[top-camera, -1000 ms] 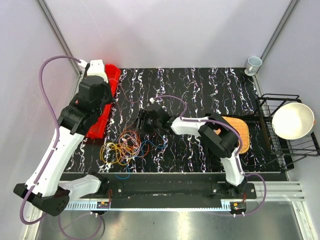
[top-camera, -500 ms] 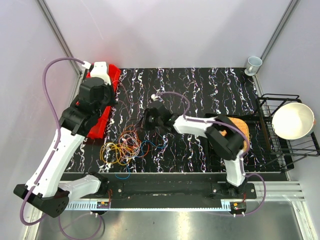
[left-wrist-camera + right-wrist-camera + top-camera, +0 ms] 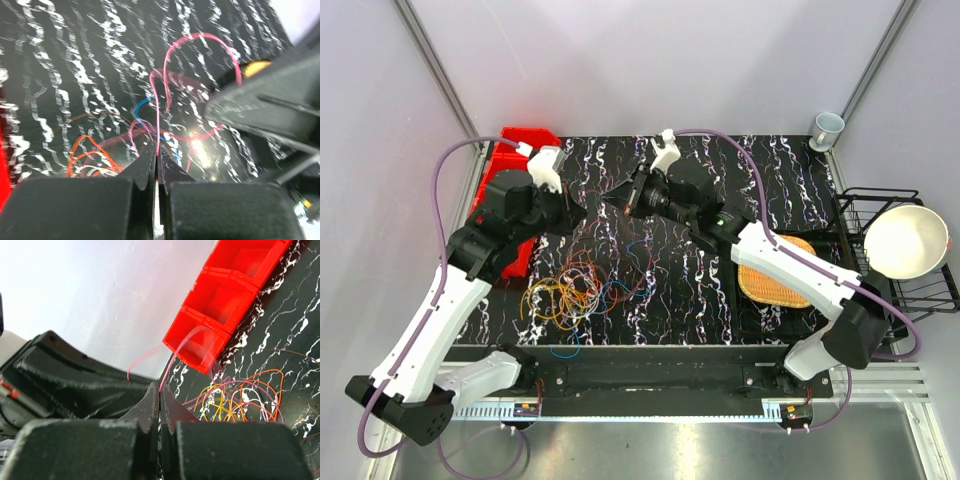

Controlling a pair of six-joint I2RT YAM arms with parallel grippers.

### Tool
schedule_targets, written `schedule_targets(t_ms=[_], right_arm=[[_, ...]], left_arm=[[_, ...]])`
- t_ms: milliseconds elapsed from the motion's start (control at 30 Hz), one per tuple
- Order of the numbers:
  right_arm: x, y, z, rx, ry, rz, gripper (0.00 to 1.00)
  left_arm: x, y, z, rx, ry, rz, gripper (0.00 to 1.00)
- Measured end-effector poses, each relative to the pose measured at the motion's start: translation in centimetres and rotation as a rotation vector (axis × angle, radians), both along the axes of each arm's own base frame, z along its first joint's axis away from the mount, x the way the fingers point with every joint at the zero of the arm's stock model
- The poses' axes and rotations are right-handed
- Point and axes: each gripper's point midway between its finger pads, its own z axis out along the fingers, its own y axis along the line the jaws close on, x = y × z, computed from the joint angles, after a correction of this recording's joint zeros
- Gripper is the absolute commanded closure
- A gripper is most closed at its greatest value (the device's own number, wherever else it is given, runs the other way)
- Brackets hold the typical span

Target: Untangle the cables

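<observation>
The cables (image 3: 575, 290) lie as a loose tangle of orange, yellow, blue and pink loops on the black marbled table, left of centre. Above and behind the tangle, my left gripper (image 3: 576, 212) and right gripper (image 3: 611, 200) face each other, tips close together. In the left wrist view the left gripper (image 3: 156, 150) is shut on a thin pink cable (image 3: 200, 37) that loops upward. My right gripper (image 3: 160, 389) is shut on the same kind of pink cable (image 3: 182, 345), with the tangle (image 3: 240, 400) below.
A red compartment bin (image 3: 520, 137) stands at the table's left edge, partly under the left arm. To the right lie an orange woven mat (image 3: 775, 282), a wire rack holding a white bowl (image 3: 905, 240), and a cup (image 3: 827, 127) at the back corner.
The right gripper has shut on the pink cable and risen from the tangle toward the back. The left gripper has swung right, off the red bin, to meet it.
</observation>
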Motion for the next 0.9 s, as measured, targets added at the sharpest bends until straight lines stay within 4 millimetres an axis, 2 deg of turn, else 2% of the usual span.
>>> schedule_targets(t_ms=[200, 467, 567, 767, 900], right_arm=[[-0.3, -0.2, -2.2, -0.047, 0.041, 0.004, 1.00], [-0.4, -0.4, -3.5, -0.069, 0.062, 0.005, 1.00], [-0.5, -0.5, -4.4, -0.083, 0.074, 0.005, 1.00], [-0.6, -0.6, -5.5, -0.099, 0.089, 0.004, 1.00], [-0.7, -0.7, -5.7, -0.103, 0.092, 0.005, 1.00]], left_arm=[[-1.2, -1.4, -1.8, -0.036, 0.047, -0.079, 1.00], [-2.0, -3.5, -5.1, -0.047, 0.105, -0.134, 1.00], [-2.0, -4.3, -5.5, -0.053, 0.111, -0.147, 0.97], [-1.7, -5.1, -5.1, -0.065, 0.087, -0.152, 0.81], [-1.4, -4.9, -5.2, -0.052, 0.078, -0.132, 0.78]])
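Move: Both hands already pinch the pink cable high over the table. From the left hand, the stretch at the right fingertips is only about 4 cm to the right, 2 cm ahead and 2 cm higher. The tangled cables lie some 8 cm back, 8 cm left and 27 cm below it, the blue cable 3 cm back, 8 cm right and 28 cm down. From the right hand, the tangle is about 11 cm back, 12 cm left and 30 cm below. Down and to the right goes the left hand, about 5 cm each way, closing in sideways on the right fingertips with the pink cable pinched, its wrist turning slightly clockwise. Once down, it parts its fingers by about a fifth, loosening its pinch. The right hand sinks about 6 cm towards the tangle, still shut on the pink cable. ##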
